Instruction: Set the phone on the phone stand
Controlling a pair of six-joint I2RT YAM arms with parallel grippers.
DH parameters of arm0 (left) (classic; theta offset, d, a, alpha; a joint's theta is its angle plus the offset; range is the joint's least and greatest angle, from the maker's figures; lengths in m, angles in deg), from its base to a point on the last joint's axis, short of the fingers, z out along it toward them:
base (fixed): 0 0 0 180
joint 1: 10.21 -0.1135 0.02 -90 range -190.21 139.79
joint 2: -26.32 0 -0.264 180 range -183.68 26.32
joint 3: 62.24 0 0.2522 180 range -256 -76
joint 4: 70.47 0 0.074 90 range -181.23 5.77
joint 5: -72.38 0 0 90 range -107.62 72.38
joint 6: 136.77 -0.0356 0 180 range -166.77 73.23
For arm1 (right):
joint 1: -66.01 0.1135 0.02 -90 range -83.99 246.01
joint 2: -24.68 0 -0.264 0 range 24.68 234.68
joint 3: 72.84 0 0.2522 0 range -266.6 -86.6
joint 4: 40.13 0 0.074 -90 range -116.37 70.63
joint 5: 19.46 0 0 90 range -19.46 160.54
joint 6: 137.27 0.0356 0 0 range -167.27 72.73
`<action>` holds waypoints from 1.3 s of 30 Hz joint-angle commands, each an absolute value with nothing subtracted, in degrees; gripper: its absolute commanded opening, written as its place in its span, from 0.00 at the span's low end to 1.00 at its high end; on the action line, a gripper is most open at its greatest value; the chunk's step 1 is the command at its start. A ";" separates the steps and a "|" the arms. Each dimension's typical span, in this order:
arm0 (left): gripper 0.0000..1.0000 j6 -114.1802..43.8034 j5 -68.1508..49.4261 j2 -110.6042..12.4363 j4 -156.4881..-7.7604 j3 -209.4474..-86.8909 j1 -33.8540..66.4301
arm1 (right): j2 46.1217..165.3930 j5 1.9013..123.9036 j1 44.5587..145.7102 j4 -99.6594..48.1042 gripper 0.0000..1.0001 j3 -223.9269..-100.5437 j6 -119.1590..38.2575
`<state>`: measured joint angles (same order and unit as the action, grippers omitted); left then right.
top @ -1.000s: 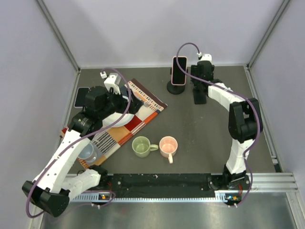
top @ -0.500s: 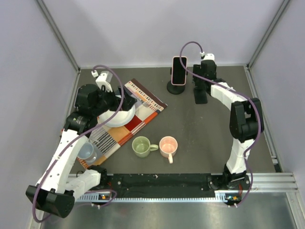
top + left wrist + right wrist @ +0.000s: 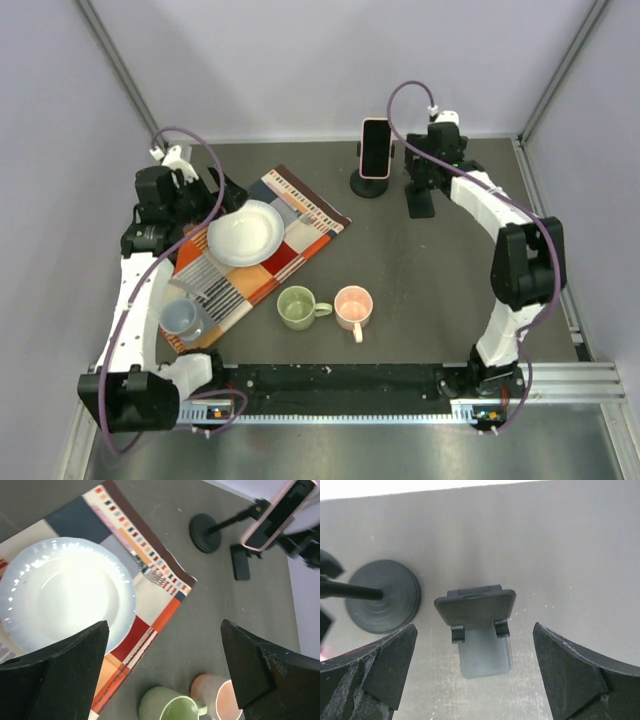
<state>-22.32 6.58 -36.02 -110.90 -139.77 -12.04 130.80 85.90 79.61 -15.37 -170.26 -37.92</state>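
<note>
The phone (image 3: 375, 148), dark-screened in a pink case, stands upright in the clamp of a phone stand with a round black base (image 3: 370, 186). The left wrist view shows the phone (image 3: 277, 512) and that base (image 3: 205, 532) too. A small black folding stand (image 3: 420, 202) sits empty just right of it. My right gripper (image 3: 425, 180) hovers over this folding stand (image 3: 477, 625), open, with nothing between its fingers (image 3: 580, 670). My left gripper (image 3: 212, 192) is open and empty at the far left, by the white plate (image 3: 245, 233).
A patterned mat (image 3: 290, 245) carries the plate and a fork (image 3: 147, 572). A green mug (image 3: 297, 307) and a pink mug (image 3: 353, 305) stand in front of it. A grey-blue cup (image 3: 182, 318) sits at the mat's near left end. Walls enclose the table.
My left arm has pulled back to the left, uncovering the plate. The right gripper has opened wider and shifted slightly right. The phone stays on its stand.
</note>
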 commanded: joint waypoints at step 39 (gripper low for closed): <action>0.98 -55.03 -28.44 -106.65 -138.63 -200.01 -28.32 | 69.24 52.79 104.15 -25.93 0.99 -123.43 -31.71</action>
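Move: The purple phone lies flat by the left edge of the table, about 17 cm ahead of the left hand, 27 cm to its left and 27 cm below. The plate is some 6 cm ahead, 5 cm left and 26 cm down; the middle of the placemat is about 2 cm back and 8 cm left, at table height. From the right hand the phone is roughly 73 cm left, 2 cm back and 15 cm below. The black stand is about 2 cm ahead, straight in line, 8 cm below; the stand with the pink phone is 15 cm left, 4 cm ahead and 5 cm lower. To the purple phone comes the left hand, open and empty: it swings left and outward over the plate, then sinks steeply, about 27 cm left in all, tilting to point mostly down. From the black stand the right hand, already open, backs off some 31 cm and left, rising first and then sinking partway, turning counter-clockwise, to end above the table near the pink mug. ##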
